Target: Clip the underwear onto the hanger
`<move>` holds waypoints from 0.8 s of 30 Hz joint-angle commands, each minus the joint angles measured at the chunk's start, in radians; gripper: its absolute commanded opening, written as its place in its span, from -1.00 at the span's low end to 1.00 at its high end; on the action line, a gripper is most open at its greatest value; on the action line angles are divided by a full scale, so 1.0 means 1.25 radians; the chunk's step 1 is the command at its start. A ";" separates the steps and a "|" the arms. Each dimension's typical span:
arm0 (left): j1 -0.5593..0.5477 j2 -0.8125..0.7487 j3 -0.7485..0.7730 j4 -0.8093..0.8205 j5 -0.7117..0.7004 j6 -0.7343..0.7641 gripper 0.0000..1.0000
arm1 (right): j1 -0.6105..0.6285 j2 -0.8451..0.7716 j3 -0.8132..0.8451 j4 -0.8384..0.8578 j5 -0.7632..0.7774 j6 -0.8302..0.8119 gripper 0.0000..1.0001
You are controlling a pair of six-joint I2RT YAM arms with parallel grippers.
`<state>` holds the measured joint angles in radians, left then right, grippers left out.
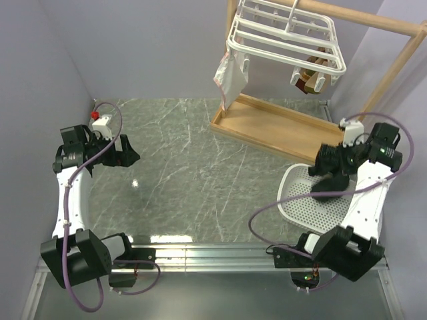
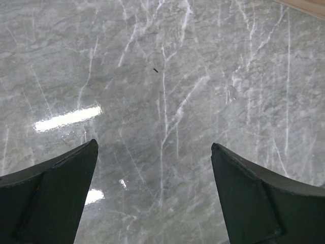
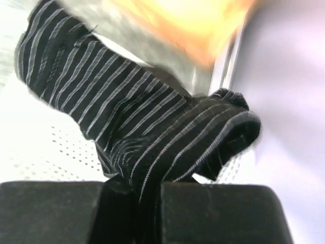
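Observation:
The underwear (image 3: 152, 127), black fabric with thin pale stripes, is pinched between the fingers of my right gripper (image 3: 147, 190). In the top view it is a dark bundle (image 1: 331, 191) just above the white perforated basket (image 1: 297, 203), with the right gripper (image 1: 328, 175) over it. The hanger (image 1: 287, 33), a white rack of bars with small clips, hangs from the wooden frame at the back right, well away from the underwear. My left gripper (image 1: 125, 152) is open and empty over the marble table at the left; its fingers (image 2: 61, 188) show only bare marble between them.
A translucent pouch with red edging (image 1: 230, 75) and a small brown item (image 1: 307, 77) hang from the rack. The wooden frame's tray base (image 1: 267, 127) lies below it. Grey walls close in on the left and right.

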<state>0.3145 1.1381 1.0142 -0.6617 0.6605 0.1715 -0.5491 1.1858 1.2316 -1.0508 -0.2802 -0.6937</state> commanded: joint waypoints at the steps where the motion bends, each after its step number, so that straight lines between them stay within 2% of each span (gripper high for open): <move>1: 0.001 0.027 0.076 -0.031 0.037 0.010 0.99 | 0.103 -0.031 0.111 -0.123 -0.090 -0.002 -1.00; 4: 0.004 0.060 0.109 -0.063 0.058 -0.005 0.99 | 0.205 -0.034 0.159 -0.113 -0.080 0.053 -1.00; 12: 0.023 0.107 0.192 -0.098 0.164 -0.050 0.99 | 0.590 0.024 0.198 -0.020 -0.057 0.177 -1.00; 19: 0.042 0.145 0.217 -0.104 0.205 -0.077 0.99 | 0.882 0.190 0.227 0.065 0.069 0.184 -1.00; 22: 0.053 0.166 0.222 -0.099 0.218 -0.088 0.99 | 0.985 0.288 0.280 0.090 0.125 0.175 -1.00; 24: 0.058 0.176 0.224 -0.092 0.224 -0.099 0.99 | 1.018 0.364 0.323 0.103 0.158 0.167 -1.00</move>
<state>0.3729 1.3415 1.2549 -0.7895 0.8852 0.0788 0.6579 1.5673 1.5379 -1.0019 -0.1791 -0.4839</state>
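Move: The right gripper already holds the underwear clear of the basket, whose middle lies some 18 cm below it, 4 cm back and 3 cm to its right. The bare marble spot to carry it to is about 35 cm left, 4 cm ahead and 20 cm down. The wooden tray is 27 cm ahead, 14 cm left, 18 cm below; the hanger about 27 cm ahead, 19 cm left, 20 cm up. From the left gripper, that spot is some 31 cm right, 4 cm back, 20 cm below. Keep the right fingers shut on the underwear and sweep it left about 35 cm, away from the basket and out over the bare marble, arching up some 7 cm early, then sinking back to the starting height while the wrist swings counter-clockwise by about 55 degrees. Meanwhile raise the empty, open left gripper a little and roll its left side down slightly. ##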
